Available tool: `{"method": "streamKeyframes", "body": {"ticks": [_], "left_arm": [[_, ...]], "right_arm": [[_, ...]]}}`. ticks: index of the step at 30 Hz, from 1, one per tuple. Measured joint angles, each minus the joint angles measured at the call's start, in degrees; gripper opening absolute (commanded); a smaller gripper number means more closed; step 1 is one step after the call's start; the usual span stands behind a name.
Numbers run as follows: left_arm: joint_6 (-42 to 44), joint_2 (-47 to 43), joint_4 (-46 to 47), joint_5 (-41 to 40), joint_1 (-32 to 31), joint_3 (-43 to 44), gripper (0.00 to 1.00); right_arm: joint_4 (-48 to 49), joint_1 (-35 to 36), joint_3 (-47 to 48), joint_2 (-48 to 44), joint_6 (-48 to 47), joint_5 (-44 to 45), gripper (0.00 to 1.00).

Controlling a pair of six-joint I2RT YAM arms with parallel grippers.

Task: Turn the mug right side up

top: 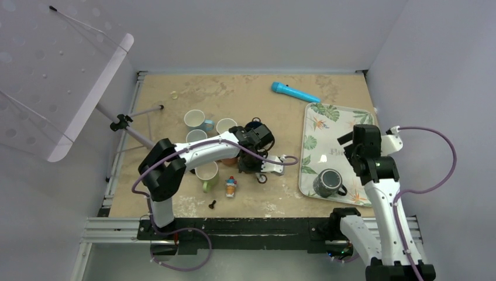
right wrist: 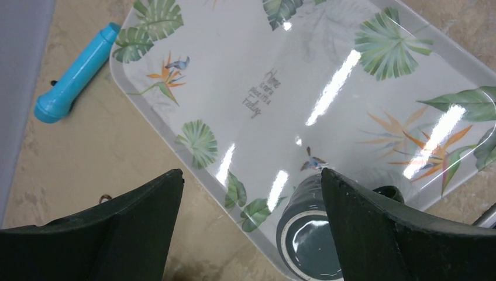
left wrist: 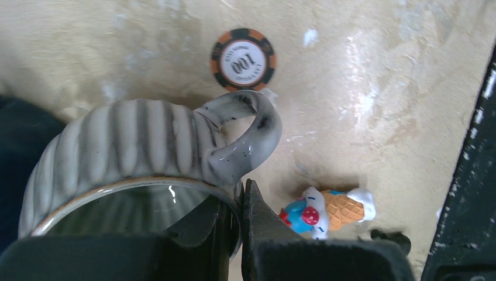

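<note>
A grey-white ribbed mug (left wrist: 134, 146) with a loop handle (left wrist: 251, 126) is upright, its mouth toward the left wrist camera. My left gripper (left wrist: 237, 196) is shut on its rim beside the handle, one finger inside and one outside. From above, the same mug (top: 275, 166) shows by the left gripper (top: 257, 159) at mid-table. A dark mug (right wrist: 310, 234) stands on the tray's near corner (top: 329, 182), a pale ring on its upper face. My right gripper (right wrist: 251, 172) hangs open above the tray, holding nothing (top: 349, 143).
The leaf-print tray (top: 333, 126) lies at the right, with a blue torch (top: 294, 92) behind it. Several upright mugs (top: 195, 119) cluster left of centre. A poker chip (left wrist: 243, 60), an ice-cream toy (left wrist: 327, 209) and a small black piece (top: 212, 204) lie near the held mug.
</note>
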Motion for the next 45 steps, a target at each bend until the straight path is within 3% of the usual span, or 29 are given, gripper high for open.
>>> {"method": "streamKeyframes", "body": {"ticks": [5, 12, 17, 29, 36, 45], "left_arm": [[4.04, 1.40, -4.98, 3.93, 1.27, 1.42, 0.00], [7.32, 10.47, -9.81, 4.72, 4.24, 15.50, 0.00], [9.25, 14.43, -10.54, 3.48, 5.68, 18.27, 0.00], [12.37, 19.89, -18.03, 5.97, 7.02, 28.96, 0.56], [12.50, 19.12, -20.76, 7.10, 7.10, 28.74, 0.59], [13.03, 10.19, -20.65, 7.54, 5.51, 25.27, 0.59]], "right_arm": [[-0.37, 0.00, 0.00, 4.74, -0.26, -0.81, 0.91], [-0.76, -1.36, -0.13, 6.78, 0.33, -2.36, 0.88], [-5.16, -2.40, -1.73, 8.35, 3.06, -5.03, 0.87], [-10.43, -9.75, -7.63, 10.82, 7.54, -6.58, 0.85], [-10.43, -9.94, -8.79, 13.68, 12.79, -10.49, 0.79], [-6.95, -10.05, -11.34, 11.74, 20.15, -15.13, 0.69]]}}
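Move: From the right hand, the last upside-down mug (dark green) stands about 8 cm back, 7 cm left and 15 cm below; the tray's middle is about 2 cm ahead and 4 cm left. The left hand grips the ribbed mug's rim; its spot lies about 8 cm ahead and 5 cm right. The navy mug is 16 cm ahead, 4 cm right; the pink mug 5 cm ahead, 5 cm left. The right fingers come to straddle the upside-down mug's handle, nudging the mug: the hand sinks about 12 cm and draws back some 6, edging forward last, while it tilts steeper, twists clockwise and closes partway. The left, still pinching the ribbed mug's rim, carries it forward beside the navy mug, lets go, then rises about 5 cm and backs off. ##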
